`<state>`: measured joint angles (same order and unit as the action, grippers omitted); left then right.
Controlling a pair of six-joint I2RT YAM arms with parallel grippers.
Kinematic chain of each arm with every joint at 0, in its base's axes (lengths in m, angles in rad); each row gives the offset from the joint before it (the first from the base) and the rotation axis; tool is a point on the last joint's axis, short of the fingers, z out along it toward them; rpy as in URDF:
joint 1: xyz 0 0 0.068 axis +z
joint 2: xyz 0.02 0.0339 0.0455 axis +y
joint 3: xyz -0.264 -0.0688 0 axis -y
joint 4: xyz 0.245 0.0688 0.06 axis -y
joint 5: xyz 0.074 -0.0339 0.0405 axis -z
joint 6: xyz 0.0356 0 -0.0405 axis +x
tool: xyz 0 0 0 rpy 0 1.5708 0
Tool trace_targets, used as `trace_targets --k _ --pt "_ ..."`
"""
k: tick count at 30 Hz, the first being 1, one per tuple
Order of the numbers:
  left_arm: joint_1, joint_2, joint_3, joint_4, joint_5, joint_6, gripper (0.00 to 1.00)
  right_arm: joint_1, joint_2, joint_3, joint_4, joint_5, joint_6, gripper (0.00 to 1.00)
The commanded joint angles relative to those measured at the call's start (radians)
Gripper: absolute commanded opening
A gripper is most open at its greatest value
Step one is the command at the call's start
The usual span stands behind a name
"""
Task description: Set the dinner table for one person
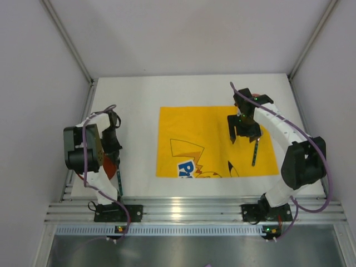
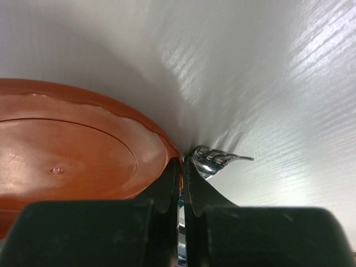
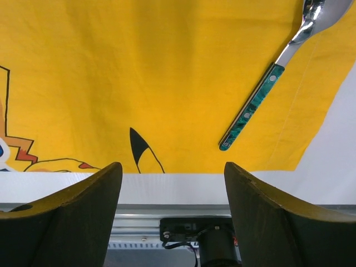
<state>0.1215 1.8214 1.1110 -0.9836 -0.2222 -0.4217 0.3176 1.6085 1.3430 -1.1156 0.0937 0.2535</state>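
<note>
The white dinner table carries a yellow placemat with a cartoon print. My right gripper hovers open and empty over the mat's right part. In the right wrist view its jaws stand wide apart above the mat's near edge. A spoon with a teal handle lies on the mat to its right, also seen in the right wrist view. My left gripper is low at the table's left side, shut on a fork whose tines stick out past the fingertips. An orange plate lies just left of it.
The fork's green handle runs toward the near edge beside the plate, which is mostly under the left arm. Grey walls close in on the left, right and back. An aluminium rail with both arm bases runs along the front.
</note>
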Motion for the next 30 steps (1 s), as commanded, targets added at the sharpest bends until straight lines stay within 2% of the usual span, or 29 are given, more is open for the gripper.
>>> trace_targets --k 1,9,15,18,23,24,26,30 --pt "0.003 0.111 0.034 0.203 0.075 -0.052 0.00 -0.006 0.011 0.050 -0.003 -0.018 -0.013 0.74" --pt "-0.042 0.254 0.304 0.206 0.177 -0.149 0.00 -0.008 0.016 0.056 0.002 -0.011 -0.014 0.74" --pt "-0.144 0.381 0.459 0.215 0.267 -0.288 0.00 -0.011 0.014 0.051 0.011 -0.005 -0.017 0.74" --pt "-0.206 0.459 0.651 0.185 0.254 -0.301 0.00 -0.015 0.010 0.050 0.014 -0.005 -0.017 0.74" --pt "-0.247 0.559 0.947 0.064 0.242 -0.261 0.00 -0.017 -0.010 0.047 0.020 -0.011 -0.017 0.73" --pt "-0.262 0.567 1.033 0.045 0.232 -0.249 0.00 -0.017 -0.015 0.050 0.022 -0.017 -0.017 0.73" --pt "-0.272 0.555 1.084 0.002 0.231 -0.238 0.00 -0.018 -0.033 0.053 0.023 -0.035 -0.016 0.73" --pt "-0.313 0.393 1.006 -0.001 0.185 -0.242 0.00 -0.017 -0.068 0.058 0.023 -0.054 -0.005 0.73"
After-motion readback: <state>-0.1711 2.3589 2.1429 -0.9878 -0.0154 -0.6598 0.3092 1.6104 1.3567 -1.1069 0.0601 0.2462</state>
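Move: The reddish plate's near right-hand rim is not what is held: the left fingers are already shut on its far right rim, the plate's middle lying some 6 cm left and 5 back. The far left corner of the yellow placemat, towards which it goes, lies about 26 cm ahead and 20 right, 1 cm below. The fork's middle is roughly 6 cm back, 1 right. From the idle right hand that corner is about 22 cm ahead, 39 left, 12 below. The reddish plate, still pinched by its rim in the left fingers, is swept forward and to the right towards the placemat's far left corner, roughly 27 cm out and 16 across. The hand starts nearly straight ahead and low, swings right on the way, then rises about 5 cm late on, its fingertips tilting outward some 30 degrees; the grip stays shut. ##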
